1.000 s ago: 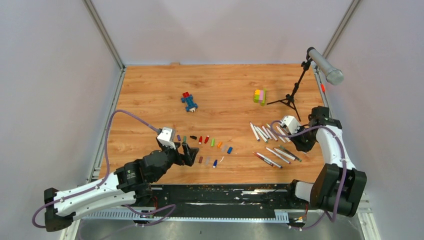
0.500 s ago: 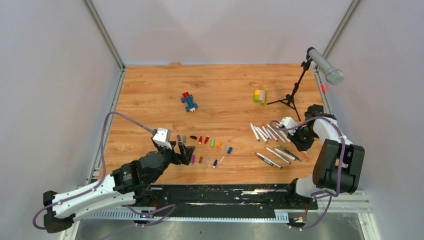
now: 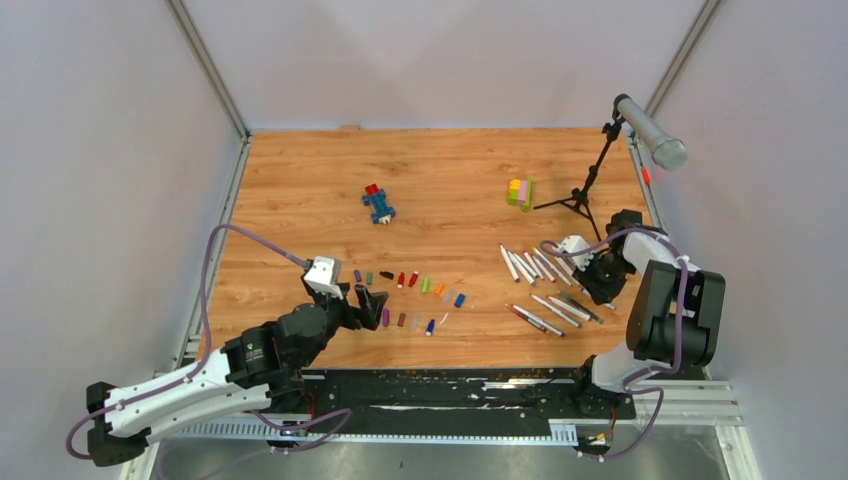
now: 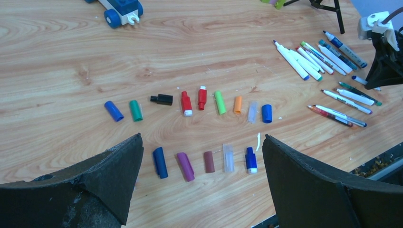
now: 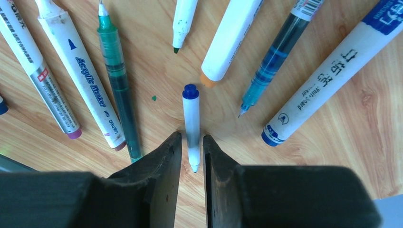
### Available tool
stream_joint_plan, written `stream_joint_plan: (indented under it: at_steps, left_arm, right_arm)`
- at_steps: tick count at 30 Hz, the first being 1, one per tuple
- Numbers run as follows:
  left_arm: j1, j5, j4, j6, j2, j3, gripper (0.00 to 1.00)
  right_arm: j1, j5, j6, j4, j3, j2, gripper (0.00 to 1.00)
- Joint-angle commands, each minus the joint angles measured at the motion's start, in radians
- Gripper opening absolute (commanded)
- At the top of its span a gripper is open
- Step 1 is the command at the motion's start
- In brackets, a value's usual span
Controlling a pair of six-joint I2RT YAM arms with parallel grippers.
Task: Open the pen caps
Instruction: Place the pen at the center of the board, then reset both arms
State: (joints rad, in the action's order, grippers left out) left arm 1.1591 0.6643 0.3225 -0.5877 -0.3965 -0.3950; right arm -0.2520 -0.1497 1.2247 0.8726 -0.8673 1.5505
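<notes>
Several loose pen caps (image 4: 185, 166) lie in two rows on the wood, among them a blue one (image 4: 113, 110), a green one (image 4: 136, 109) and an orange one (image 4: 237, 104). My left gripper (image 4: 203, 136) hovers wide open just near of the lower row (image 3: 405, 320), holding nothing. Uncapped pens (image 3: 540, 265) lie fanned at the right. My right gripper (image 5: 192, 135) points down among them (image 3: 603, 285). Its jaws stand a sliver apart either side of a small white pen (image 5: 191, 118) with a blue end, which lies on the table.
A blue-and-red brick figure (image 3: 378, 204) and a yellow-green-pink block stack (image 3: 519, 192) sit at the back. A black microphone stand (image 3: 590, 185) rises behind the pens at the far right. Thick markers (image 5: 328, 71) and a green pen (image 5: 116, 80) crowd the right gripper.
My left arm drew back toward the near left, uncovering a purple cap. My right arm shifted its elbow, and its jaws eased slightly apart round the small pen.
</notes>
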Motion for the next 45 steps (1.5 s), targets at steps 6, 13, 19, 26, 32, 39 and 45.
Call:
stream_joint_plan:
  at_steps: [6,13,19,26,32,39,45]
  left_arm:
    - [0.002,0.014,-0.010,0.017,-0.006,-0.023,1.00]
    - [0.002,-0.003,-0.002,0.030,-0.026,-0.058,1.00]
    - [0.001,-0.004,0.013,0.044,-0.062,-0.107,1.00]
    - [-0.120,-0.129,0.013,0.050,-0.171,-0.162,1.00]
    - [-0.442,-0.417,-0.012,0.064,-0.246,-0.193,1.00]
    - [-0.832,-0.724,-0.010,0.025,-0.320,-0.267,1.00]
    - [-0.885,-0.685,0.099,0.068,-0.309,-0.443,1.00]
  right_arm:
    - [-0.004,-0.079,-0.027,0.058,-0.084,-0.073,0.25]
    - [-0.002,-0.190,-0.038,0.104,-0.080,-0.172,0.26]
    - [-0.001,-0.289,-0.041,0.148,-0.070,-0.275,0.26]
    - [0.003,-0.462,-0.071,0.186,-0.075,-0.394,0.27]
    - [0.008,-0.648,-0.163,0.156,-0.086,-0.471,0.32]
    - [0.025,-0.869,-0.312,0.090,-0.095,-0.509,0.50]
    - [0.027,-0.992,-0.394,0.100,-0.146,-0.535,0.65]
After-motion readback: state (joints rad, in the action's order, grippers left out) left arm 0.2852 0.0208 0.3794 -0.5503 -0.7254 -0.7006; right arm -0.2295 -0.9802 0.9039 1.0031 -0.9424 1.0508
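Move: The small blue-ended pen lies flat between the right hand's slightly parted fingers, about 1 cm below the hand point. The dark green pen is some 5 cm left of it and 2 cm back, the thick blue marker about 9 cm ahead and 3 cm left. From the left hand the small pen lies roughly 55 cm right, 6 cm ahead and 17 below; the purple cap is about 3 cm right, 1 ahead and 16 below. The small pen, already let go, is left lying as the right hand edges forward a little, then climbs about 17 cm while sweeping 15 cm left over the other pens, its fingers swinging up from straight down towards left and forward by some 50 degrees and opening much wider late on. The empty left hand, wide open, goes forward and left away from the caps, rising slightly and turning counter-clockwise. ##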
